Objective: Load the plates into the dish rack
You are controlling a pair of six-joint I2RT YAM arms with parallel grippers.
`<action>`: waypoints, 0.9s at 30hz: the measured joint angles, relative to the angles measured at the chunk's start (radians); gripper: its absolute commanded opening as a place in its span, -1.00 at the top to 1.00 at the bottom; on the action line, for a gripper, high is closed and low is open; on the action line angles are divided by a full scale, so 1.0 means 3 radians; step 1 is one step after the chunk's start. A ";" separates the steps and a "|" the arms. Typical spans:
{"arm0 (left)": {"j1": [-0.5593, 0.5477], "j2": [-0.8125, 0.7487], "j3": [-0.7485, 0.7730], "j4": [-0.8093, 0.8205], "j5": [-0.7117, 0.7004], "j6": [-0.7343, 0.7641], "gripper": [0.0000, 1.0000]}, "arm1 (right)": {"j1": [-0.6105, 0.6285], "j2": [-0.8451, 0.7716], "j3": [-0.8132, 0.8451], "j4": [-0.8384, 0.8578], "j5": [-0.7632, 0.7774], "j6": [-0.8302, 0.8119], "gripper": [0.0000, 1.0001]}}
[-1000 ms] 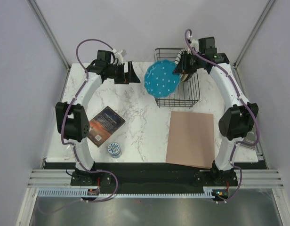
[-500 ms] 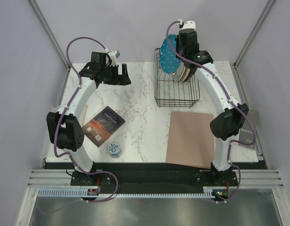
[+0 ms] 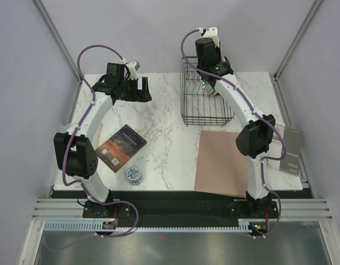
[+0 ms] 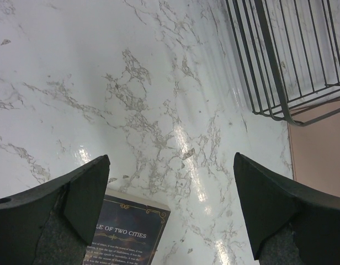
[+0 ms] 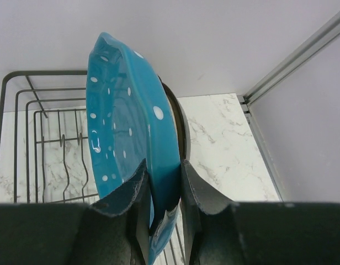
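Observation:
In the right wrist view my right gripper [image 5: 163, 163] is shut on the lower rim of the teal plate with white dots [image 5: 128, 127]. The plate stands on edge above the dish rack [image 5: 26, 110], a black wire basket. A dark rim of another plate [image 5: 180, 118] shows right behind the teal one. From above, the right arm reaches over the back of the dish rack [image 3: 184, 102]; cream plates [image 3: 213, 88] stand inside it, and the arm hides the teal plate. My left gripper [image 3: 143, 91] hangs open over bare marble at the back left, holding nothing [image 4: 170, 165].
A dark book [image 3: 123, 146] lies at the left, its cover also below the left fingers [image 4: 126, 232]. A small patterned cup [image 3: 134, 175] stands near the front edge. A brown mat [image 3: 224, 163] lies at the front right. The rack's corner [image 4: 291, 61] shows right of the left gripper.
The right arm has lifted the teal plate from the rack's left side, turned it on edge and carried it over the rack's back. The left arm drew back slightly, still open.

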 measured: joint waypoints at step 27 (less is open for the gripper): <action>0.0000 -0.0022 -0.0120 0.0001 -0.0090 0.0006 -1.00 | 0.0032 0.0735 0.0367 0.0532 0.0100 -0.0191 1.00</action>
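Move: The right hand already grips the blue plate upright; the free rack slot it is bound for lies about 9 cm ahead, 1 cm to its left and 16 cm below. Just right of that slot stand the striped plate, some 3 cm over, and the cream plate, about 5 cm over, both level with it. From the left hand the slot is roughly 17 cm ahead, 23 cm right and 7 cm below. The right hand, still pinching the blue plate, carries it about 5 cm forward and 5 cm down, drifting left. ##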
